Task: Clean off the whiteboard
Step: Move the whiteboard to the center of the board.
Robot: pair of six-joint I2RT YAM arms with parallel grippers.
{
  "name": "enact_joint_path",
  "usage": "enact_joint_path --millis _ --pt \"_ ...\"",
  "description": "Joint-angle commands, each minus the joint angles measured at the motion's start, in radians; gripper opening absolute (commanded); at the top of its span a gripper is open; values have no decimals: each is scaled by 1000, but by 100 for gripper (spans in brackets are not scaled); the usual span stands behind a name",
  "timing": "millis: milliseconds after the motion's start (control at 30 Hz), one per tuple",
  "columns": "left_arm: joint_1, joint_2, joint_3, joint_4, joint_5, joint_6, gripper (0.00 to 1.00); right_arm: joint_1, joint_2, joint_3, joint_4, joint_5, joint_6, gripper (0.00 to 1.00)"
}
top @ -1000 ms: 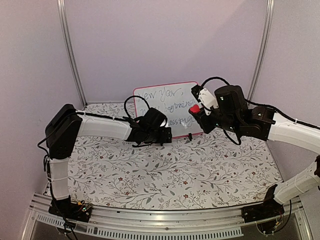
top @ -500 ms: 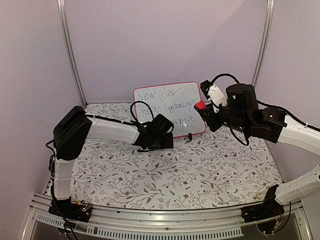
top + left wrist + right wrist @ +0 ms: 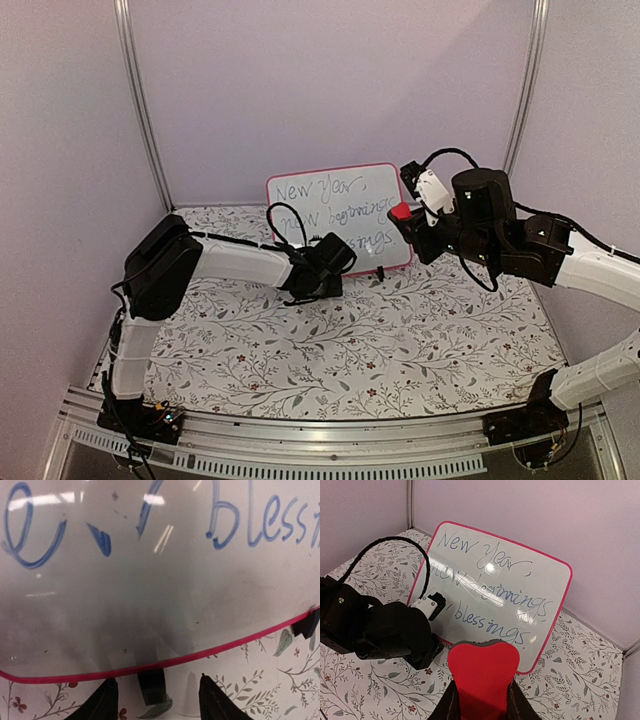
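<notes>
The whiteboard (image 3: 335, 212) stands upright on the table, pink-rimmed, with blue handwriting across it. My left gripper (image 3: 333, 270) sits low at its bottom edge. In the left wrist view the board (image 3: 150, 590) fills the frame, and my left gripper (image 3: 156, 697) stands open, its dark fingertips (image 3: 102, 702) apart on either side of a black clip foot (image 3: 150, 685) under the rim. My right gripper (image 3: 410, 226) hovers by the board's right edge, shut on a red eraser (image 3: 401, 211). From the right wrist, the eraser (image 3: 482, 672) points at the board (image 3: 495, 580).
The floral tablecloth (image 3: 380, 330) covers the table in front of the board. Pale walls with metal posts (image 3: 140, 100) close in the back and sides. The left arm's black cable (image 3: 395, 545) loops in front of the board's left part.
My left arm has come down at the board's lower edge and its jaws have narrowed. The right gripper drew slightly right with the eraser, then held still.
</notes>
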Motion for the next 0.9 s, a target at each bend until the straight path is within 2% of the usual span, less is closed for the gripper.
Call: enact_joint_path --millis 0,167,267,500,667,800,867 --pt "-14 59 53 -57 -43 -14 53 -3 -14 -9 20 -13 8 14" --pt "-14 74 68 -73 -61 -30 51 -3 -21 -12 19 -24 13 14" --pt "-14 78 68 -84 -74 -46 43 -3 -21 -13 20 -32 18 14" --pt "-14 92 69 -105 -107 -80 34 -3 -20 -16 21 -48 20 14" --pt "-14 105 80 -114 -127 -87 22 -3 -12 -18 20 -66 30 14" --pt "-14 115 94 -124 -126 -85 0 -3 -11 -16 22 -73 32 14" --pt "-15 113 88 -125 -124 -89 0 -3 -9 -15 19 -79 33 14"
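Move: Just below the left fingers, about 2 cm down, 1 cm ahead and 1 cm to their left, sits the black left clip on the whiteboard's near edge. The right clip lies some 10 cm to the hand's right and 3 cm ahead; the whiteboard's middle is about 10 cm ahead, 2 cm right and 4 cm higher. From the right hand, still holding the red eraser, the left clip lies roughly 10 cm ahead, 12 cm left and 28 cm below. Sinking some 1.5 cm around the left clip at the whiteboard's near edge, the left hand then eases about 1.5 cm to its left and 1 cm forward. It turns slightly counter-clockwise, and its half-open fingers close almost fully to pinch the clip against the pink rim. ##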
